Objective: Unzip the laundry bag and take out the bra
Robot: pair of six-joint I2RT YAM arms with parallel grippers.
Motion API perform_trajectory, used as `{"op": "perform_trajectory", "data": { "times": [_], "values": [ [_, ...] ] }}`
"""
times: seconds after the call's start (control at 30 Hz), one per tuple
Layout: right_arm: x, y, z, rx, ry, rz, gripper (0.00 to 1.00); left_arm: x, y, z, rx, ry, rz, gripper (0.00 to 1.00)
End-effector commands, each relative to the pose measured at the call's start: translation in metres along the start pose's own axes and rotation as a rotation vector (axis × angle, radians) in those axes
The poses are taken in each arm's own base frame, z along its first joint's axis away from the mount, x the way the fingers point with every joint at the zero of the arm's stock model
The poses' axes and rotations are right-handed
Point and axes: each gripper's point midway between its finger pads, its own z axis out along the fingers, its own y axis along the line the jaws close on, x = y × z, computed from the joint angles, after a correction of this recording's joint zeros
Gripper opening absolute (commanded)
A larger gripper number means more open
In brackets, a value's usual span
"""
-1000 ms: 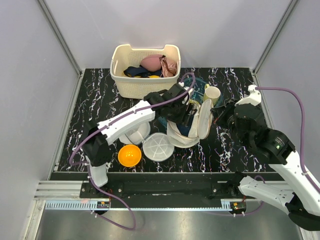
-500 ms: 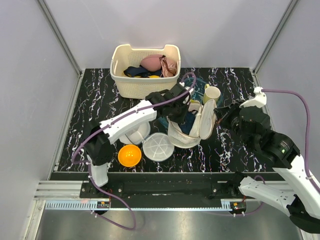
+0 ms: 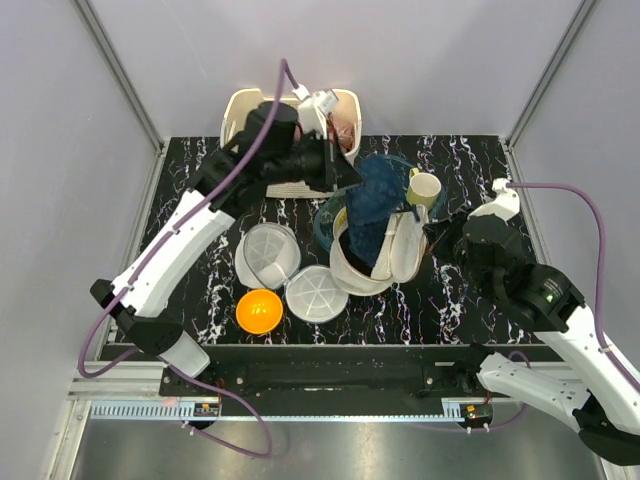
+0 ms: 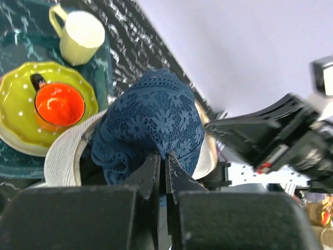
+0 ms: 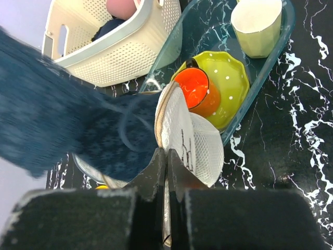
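The cream mesh laundry bag (image 3: 352, 272) lies unzipped at the table's middle, its upper half standing upright. My right gripper (image 3: 430, 233) is shut on that half's rim, seen up close as the laundry bag (image 5: 195, 143) pinched at the right gripper (image 5: 166, 154). The navy lace bra (image 3: 373, 200) hangs stretched above the bag, with its lower end inside the opening. My left gripper (image 3: 350, 178) is raised near the basket and shut on the bra's top. In the left wrist view the bra (image 4: 151, 117) bunches right at the left gripper (image 4: 163, 156).
A cream basket (image 3: 250, 150) with a pink bra and other clothes stands at the back. Two white ribbed dishes (image 3: 268, 255) (image 3: 316, 293) and an orange bowl (image 3: 259, 310) lie left of the bag. A teal tray (image 5: 281, 39) holds a green dish, an orange cup and a pale mug (image 3: 424, 188).
My left gripper shut on the bra inside the bag, then rose up and back toward the basket, drawing the bra upward. The right gripper kept its hold on the bag's half.
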Motion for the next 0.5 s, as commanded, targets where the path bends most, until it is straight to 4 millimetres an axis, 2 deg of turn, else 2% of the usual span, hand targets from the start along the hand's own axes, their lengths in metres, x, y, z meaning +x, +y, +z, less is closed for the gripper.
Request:
{"op": "perform_trajectory", "data": {
  "times": [0.0, 0.13, 0.17, 0.23, 0.33, 0.37, 0.4, 0.47],
  "values": [
    [-0.006, -0.007, 0.003, 0.030, -0.043, 0.026, 0.00, -0.052, -0.029, -0.034, 0.114, -0.151, -0.033, 0.00],
    [-0.004, -0.011, -0.002, 0.033, -0.039, 0.038, 0.00, -0.092, -0.022, -0.057, 0.104, -0.266, -0.058, 0.00],
    [-0.003, -0.013, -0.002, 0.036, -0.038, 0.035, 0.00, -0.107, -0.030, -0.070, 0.123, -0.315, -0.043, 0.00],
    [-0.002, -0.017, -0.004, 0.045, -0.036, 0.041, 0.00, -0.128, -0.030, -0.084, 0.137, -0.375, -0.046, 0.00],
    [0.001, -0.021, -0.005, 0.052, -0.030, 0.043, 0.00, -0.156, -0.047, -0.112, 0.205, -0.469, -0.037, 0.00],
    [0.003, -0.021, -0.005, 0.052, -0.024, 0.040, 0.00, -0.163, -0.045, -0.113, 0.206, -0.485, -0.039, 0.00],
    [0.004, -0.022, -0.005, 0.057, -0.018, 0.035, 0.00, -0.173, -0.054, -0.127, 0.222, -0.526, -0.021, 0.00],
    [0.005, -0.023, -0.005, 0.063, -0.011, 0.029, 0.00, -0.189, -0.049, -0.134, 0.208, -0.579, -0.017, 0.00]
  ]
}}
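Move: The laundry bag the bra is being drawn from lies almost straight under the left hand, about 23 cm below, 2 cm back and 3 cm to its right. The red mug stands about 6 cm ahead, 4 cm right and 26 cm below that hand; the laundry basket's middle is some 25 cm ahead, 15 cm left and 22 cm below. From the right hand, the bag's middle is about 6 cm ahead, 13 cm left and 17 cm below. Keep the bra pinched in the shut left fingers and haul it up out of the laundry bag, about 15 cm higher while swinging some 7 cm left and 5 cm forward, tipping the fingertips upward by some 20 degrees and turning them a little counter-clockwise. Keep the right fingers shut on the bag's lid flap, letting that hand ease slightly down and back. ##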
